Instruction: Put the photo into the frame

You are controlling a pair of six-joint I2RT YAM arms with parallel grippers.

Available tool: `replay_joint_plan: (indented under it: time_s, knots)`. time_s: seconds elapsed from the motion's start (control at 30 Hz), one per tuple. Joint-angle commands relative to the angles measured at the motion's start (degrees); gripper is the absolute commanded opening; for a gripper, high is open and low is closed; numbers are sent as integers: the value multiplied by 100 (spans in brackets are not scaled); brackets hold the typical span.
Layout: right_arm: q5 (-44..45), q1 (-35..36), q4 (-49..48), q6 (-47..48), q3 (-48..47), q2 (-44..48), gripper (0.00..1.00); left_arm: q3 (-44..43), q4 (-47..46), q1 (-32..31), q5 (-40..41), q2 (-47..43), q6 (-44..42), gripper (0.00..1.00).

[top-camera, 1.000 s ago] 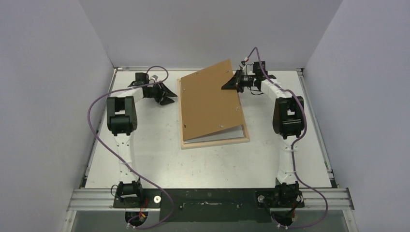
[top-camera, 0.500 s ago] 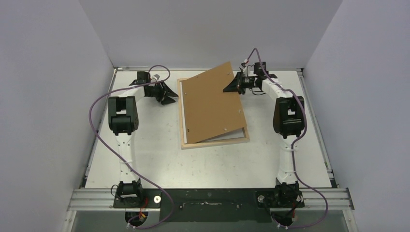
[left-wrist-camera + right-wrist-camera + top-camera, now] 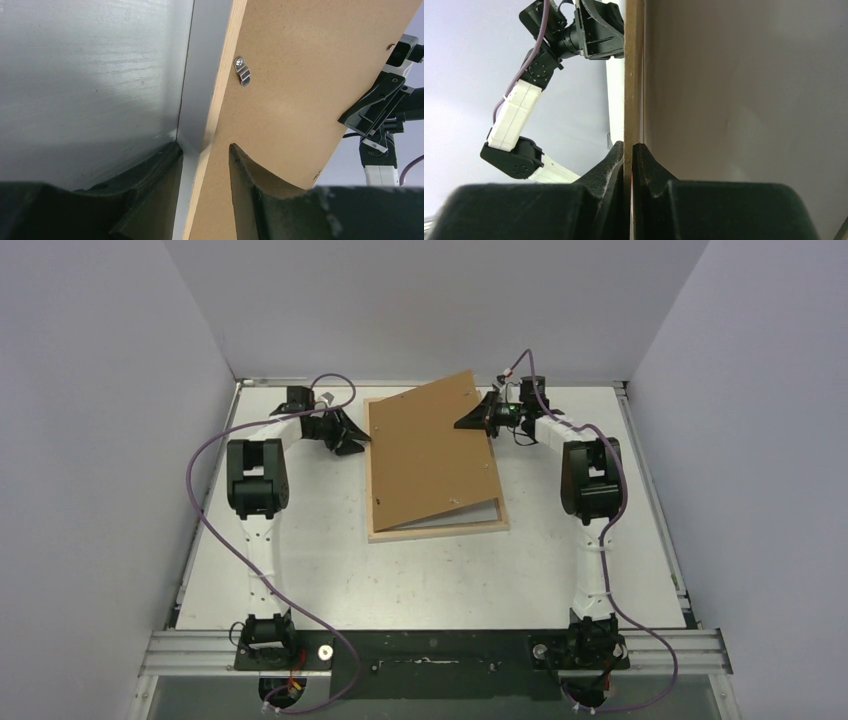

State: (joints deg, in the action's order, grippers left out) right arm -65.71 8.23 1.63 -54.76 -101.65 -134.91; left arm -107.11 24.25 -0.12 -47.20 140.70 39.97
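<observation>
The frame (image 3: 440, 530) lies back-up on the table, its pale wood rail showing. A brown backing board (image 3: 430, 445) rests in it along the left and tilts up on the right. My right gripper (image 3: 470, 420) is shut on the board's raised right edge. In the right wrist view its edge (image 3: 633, 75) stands between the pressed fingertips of the right gripper (image 3: 628, 147). My left gripper (image 3: 352, 438) straddles the frame's left rail (image 3: 220, 100). One finger (image 3: 160, 165) lies outside it and the other over the board (image 3: 300, 75). The photo is hidden; only a pale strip (image 3: 480, 512) shows under the board.
A metal turn clip (image 3: 242, 72) sits on the board near the left gripper. The enclosure's back wall (image 3: 430, 300) stands just behind both grippers, with side walls left and right. Bare tabletop (image 3: 430, 580) lies between the frame and the arm bases.
The frame and board have slid a little left and away. The right gripper has moved left with the board's edge, and the left gripper has shifted slightly to the right.
</observation>
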Motion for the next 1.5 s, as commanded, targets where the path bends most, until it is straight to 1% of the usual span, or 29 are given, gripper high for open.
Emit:
replay_joint_plan:
  time_s: [0.0,0.03,0.17,0.23,0.5,0.83,1.0,1.17,1.23,1.33,1.47]
  knots:
    - [-80,49,-685,-327,-100,73,0,-117,327,-154,236,260,-253,38]
    - [-21,52,-360,-60,-146,85,0,-124,340,-155,237,259,-265,37]
    - [350,112,1812,1547,-618,18,1,-112,395,-155,265,251,-310,35]
    - [507,159,2326,1947,-722,-15,3,-116,411,-155,264,264,-316,35]
    - [956,236,3198,2639,-800,-57,16,-191,470,-155,255,294,-325,34]
    - [1561,239,4040,3134,-1155,13,40,-222,486,-155,247,316,-327,34]
    - [1842,234,4423,3313,-1329,72,54,-221,492,-147,246,317,-334,34]
    - [2113,241,4720,3372,-1406,179,64,-209,502,-147,246,302,-349,34]
    - [2236,245,4813,3388,-1440,218,66,-205,502,-146,246,308,-346,34]
    - [2510,284,5156,3535,-1657,190,67,-200,508,-146,246,317,-347,34]
    - [2857,311,5328,3534,-1763,271,67,-205,516,-132,246,300,-358,34]
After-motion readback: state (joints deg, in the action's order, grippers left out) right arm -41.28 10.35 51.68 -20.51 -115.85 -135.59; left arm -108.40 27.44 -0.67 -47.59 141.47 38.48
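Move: The frame's middle lies about 10 cm left of the right hand, 7 cm back and 11 cm below; this hand already pinches the brown backboard by its raised right edge. The backboard's middle is about 12 cm left, 5 cm back and 6 cm below. The frame's right rail runs some 3 cm to the right, its middle 7 cm back and 11 cm below. From the left hand, astride the left rail, the frame's middle is about 13 cm right, 5 cm back. The backboard's raised right edge is lowered and let go of by the right hand, which sinks about 5 cm while drawing back and right some 4 cm each way, towards the frame's right rail. Its fingers open wide on the way down and tip about 30 degrees steeper, ending on either side of the board's edge. The left fingers stay astride the left rail. ##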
